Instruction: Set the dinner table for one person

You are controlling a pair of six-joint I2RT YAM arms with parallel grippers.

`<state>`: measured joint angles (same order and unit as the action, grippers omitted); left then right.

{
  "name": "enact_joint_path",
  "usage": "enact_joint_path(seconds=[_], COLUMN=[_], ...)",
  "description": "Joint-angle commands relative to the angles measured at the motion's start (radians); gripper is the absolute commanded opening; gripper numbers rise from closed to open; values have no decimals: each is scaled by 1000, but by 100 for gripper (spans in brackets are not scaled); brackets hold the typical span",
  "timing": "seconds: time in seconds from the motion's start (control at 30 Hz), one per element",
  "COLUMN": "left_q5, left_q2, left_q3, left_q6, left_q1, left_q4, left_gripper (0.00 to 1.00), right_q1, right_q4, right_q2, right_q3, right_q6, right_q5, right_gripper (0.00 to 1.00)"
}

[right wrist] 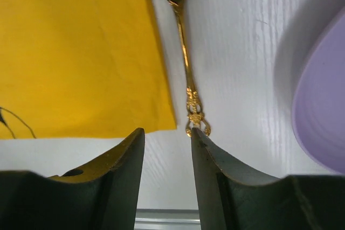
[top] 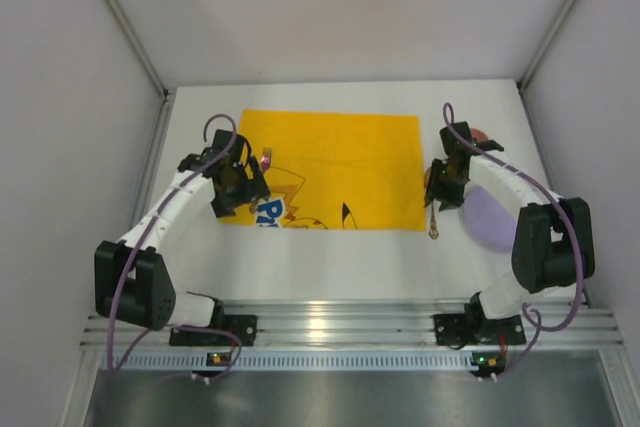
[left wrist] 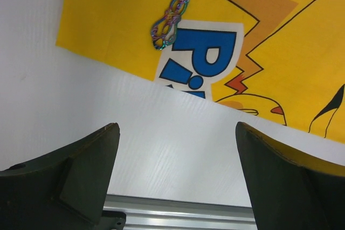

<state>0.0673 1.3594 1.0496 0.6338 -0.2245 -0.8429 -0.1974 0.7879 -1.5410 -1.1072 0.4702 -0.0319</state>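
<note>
The white dinner table [top: 330, 257] carries a yellow cartoon-print cloth [top: 340, 162]. An iridescent utensil [top: 266, 159] lies on the cloth's left part, and its ornate handle [left wrist: 170, 20] shows in the left wrist view. My left gripper [top: 245, 187] hovers over the cloth's near left corner, open wide with nothing between its fingers. A gold spoon [right wrist: 186, 52] lies on the table just right of the cloth's edge [right wrist: 75, 52]. My right gripper [right wrist: 168, 131] is open with a narrow gap, empty, its right fingertip at the spoon's handle end.
A lilac plate [top: 490, 217] lies at the right, partly under my right arm; its rim [right wrist: 323, 106] is close to the spoon. A small reddish-brown thing [top: 478, 135] peeks out behind the right arm. The aluminium rail [left wrist: 178, 216] runs along the near edge.
</note>
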Motion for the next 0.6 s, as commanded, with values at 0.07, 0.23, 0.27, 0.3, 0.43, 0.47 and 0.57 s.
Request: enact_joint_path(seconds=[0.07,0.23,0.27,0.3,0.43,0.47,0.57], left_q5=[15,25,26,28,40,43,43], left_q2=[40,67,73,75,84,87,93], left_q3=[84,92,92,92,99,104,112], left_q6=[20,32,32,33,32,33,37], left_q1=[-52,-82,-85,-87,-87,-87,-87], left_q4=[57,65,67,67,68,67,64], left_gripper=[93,93,93,93,93,93,93], right_q1=[46,62,62,62,61,59,61], right_q4=[30,16,7,2,-19,-32,-33], right_q2=[-14,-91,-103,-126,-175,-185,-226], right_q3=[-16,-45,-48,-52,-80,-85,-120], right_q6=[-62,-81,-82,-85,-81,-81,-85], right_q5=[87,95,90,84,67,66,64], right_gripper=[41,40,41,40,39,39,38])
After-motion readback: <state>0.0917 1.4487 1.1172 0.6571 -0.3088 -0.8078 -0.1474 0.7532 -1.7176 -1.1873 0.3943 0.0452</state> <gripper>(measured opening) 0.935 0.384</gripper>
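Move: The gold spoon's middle lies about 3 cm ahead of the right hand, some 2 cm to its right and 6 cm below. From that hand the pink cup stands about 13 cm ahead and 11 cm right, the purple plate level with it and 19 cm right, and the yellow placemat's middle 11 cm ahead and 24 cm left. From the left hand the spoon lies roughly 44 cm right, 3 cm ahead and 9 cm lower. The right hand comes down about 3 cm towards the gold spoon while shifting some 3 cm right to bring the handle between its part-open fingers, first easing back a centimetre and then going forward about 4 cm along the spoon, with its fingertips swinging slightly right and still clear of it. The left hand, wide open and empty, drifts some 3 cm right and 2 cm forward above the near left part of the placemat, then all but stops. ##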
